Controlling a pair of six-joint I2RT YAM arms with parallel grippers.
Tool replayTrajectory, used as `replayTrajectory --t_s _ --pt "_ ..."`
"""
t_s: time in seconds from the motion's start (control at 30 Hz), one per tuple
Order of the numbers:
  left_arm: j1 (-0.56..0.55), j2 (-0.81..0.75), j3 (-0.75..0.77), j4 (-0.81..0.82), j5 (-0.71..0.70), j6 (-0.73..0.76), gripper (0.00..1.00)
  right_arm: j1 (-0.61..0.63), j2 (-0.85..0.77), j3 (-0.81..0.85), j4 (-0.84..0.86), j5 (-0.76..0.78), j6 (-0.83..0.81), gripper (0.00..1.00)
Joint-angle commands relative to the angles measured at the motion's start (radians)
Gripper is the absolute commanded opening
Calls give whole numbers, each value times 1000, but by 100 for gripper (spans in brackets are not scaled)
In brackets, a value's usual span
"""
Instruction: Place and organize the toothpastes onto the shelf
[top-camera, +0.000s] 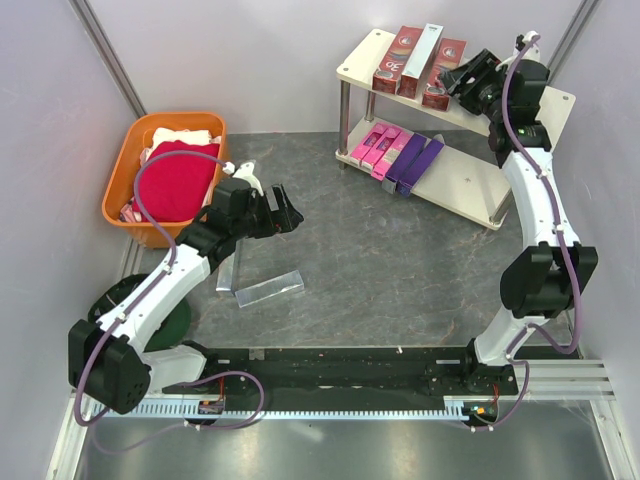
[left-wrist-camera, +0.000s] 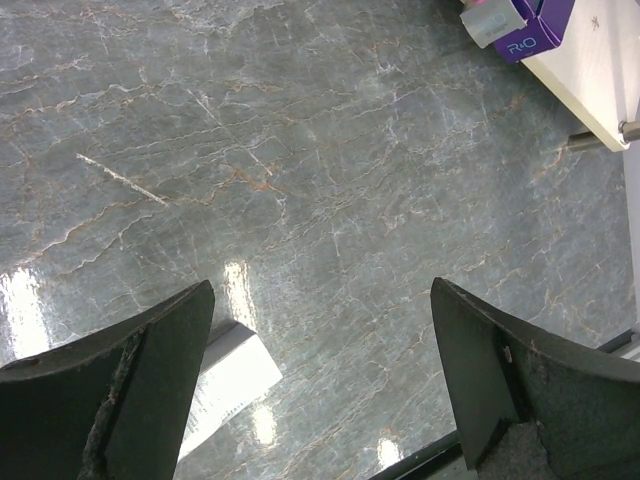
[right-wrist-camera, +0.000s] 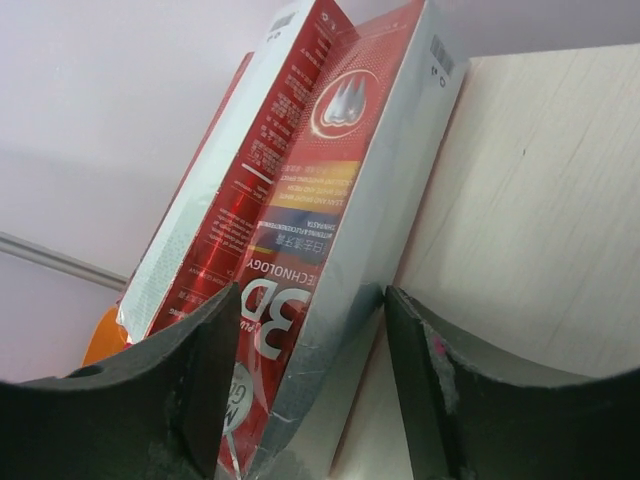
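Note:
The shelf (top-camera: 470, 185) stands at the back right. Three dark red toothpastes (top-camera: 410, 60) lie on its top board, and pink (top-camera: 372, 148) and purple (top-camera: 420, 162) ones on the lower board. My right gripper (top-camera: 455, 80) (right-wrist-camera: 310, 295) is at the top board, its jaws closed against the rightmost dark red carton (right-wrist-camera: 300, 200), which leans tilted between them. Two silver-grey cartons (top-camera: 268, 288) (left-wrist-camera: 235, 375) lie on the table by the left arm. My left gripper (top-camera: 290, 212) (left-wrist-camera: 320, 285) hovers wide open above the bare table, just right of a silver carton.
An orange basket (top-camera: 125, 190) with red and white cloths (top-camera: 175, 185) sits at the back left. Grey walls close in both sides. The shelf's lower board corner (left-wrist-camera: 590, 70) and a purple carton end (left-wrist-camera: 535, 25) show in the left wrist view.

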Motion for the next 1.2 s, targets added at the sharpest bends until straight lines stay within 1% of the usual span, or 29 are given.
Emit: replayTrajectory --t_s 0.0,0.07,0.1,0.13,0.17,0.33,0.37,0.53,0.6,0.7,0.8,0.9,1.0,1.07,1.17 --pt "-3 5 15 22 -1 41 96 7 -12 -35 -13 32 6 75" --pt "-3 4 15 15 -14 51 96 5 -56 -58 -5 60 1 82" --pt "-3 5 15 11 -20 52 96 5 -75 -84 6 69 1 89" --pt "-3 7 15 10 -24 58 96 7 -92 -98 14 88 1 93" --pt "-3 11 15 4 -24 63 96 5 -127 -107 15 95 -2 98" --pt "-4 28 19 -30 -12 109 96 5 -242 -200 29 108 -6 98" --pt "-6 34 15 -35 -6 116 96 5 -291 -220 33 100 -3 98" --pt "-56 60 -42 -45 -12 156 96 17 -466 -420 98 36 49 98" --pt "-102 71 -67 -44 -64 146 96 26 -512 -493 98 20 53 98" --pt "-148 80 -122 -44 -131 132 97 103 -595 -570 84 17 41 98" --pt "-161 79 -172 -36 -168 115 97 154 -658 -631 52 29 27 98" --pt "-168 74 -214 -27 -201 112 97 255 -713 -731 56 51 38 98" --pt "-170 60 -249 -19 -219 116 98 325 -731 -840 81 65 53 98" --pt "-170 66 -260 -19 -221 127 98 342 -738 -921 107 62 78 98" --pt "-173 83 -275 -18 -208 129 98 367 -742 -998 138 53 104 98"
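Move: The right hand's fingers are at the near end of the rightmost red toothpaste on the top shelf, whose middle is about 4 cm ahead and 2 cm left, roughly level. The white toothpaste is about 5 cm ahead and 6 cm left, the leftmost red one 5 cm ahead and 11 cm left. From the left hand, the slanting silver box lies about 9 cm back, 2 cm left and 18 cm down; the basket-side silver box is about 4 cm back, 12 cm left, equally low. The right fingers open off the sides of the rightmost red toothpaste and the hand draws straight back from the shelf, about 22 cm in all, then swings left and sinks over the empty floor, turning counter-clockwise. Meanwhile the left hand, wide open and touching nothing, drops some 14 cm and draws back about 7 cm towards the slanting silver box, tipping its fingers more steeply down. ##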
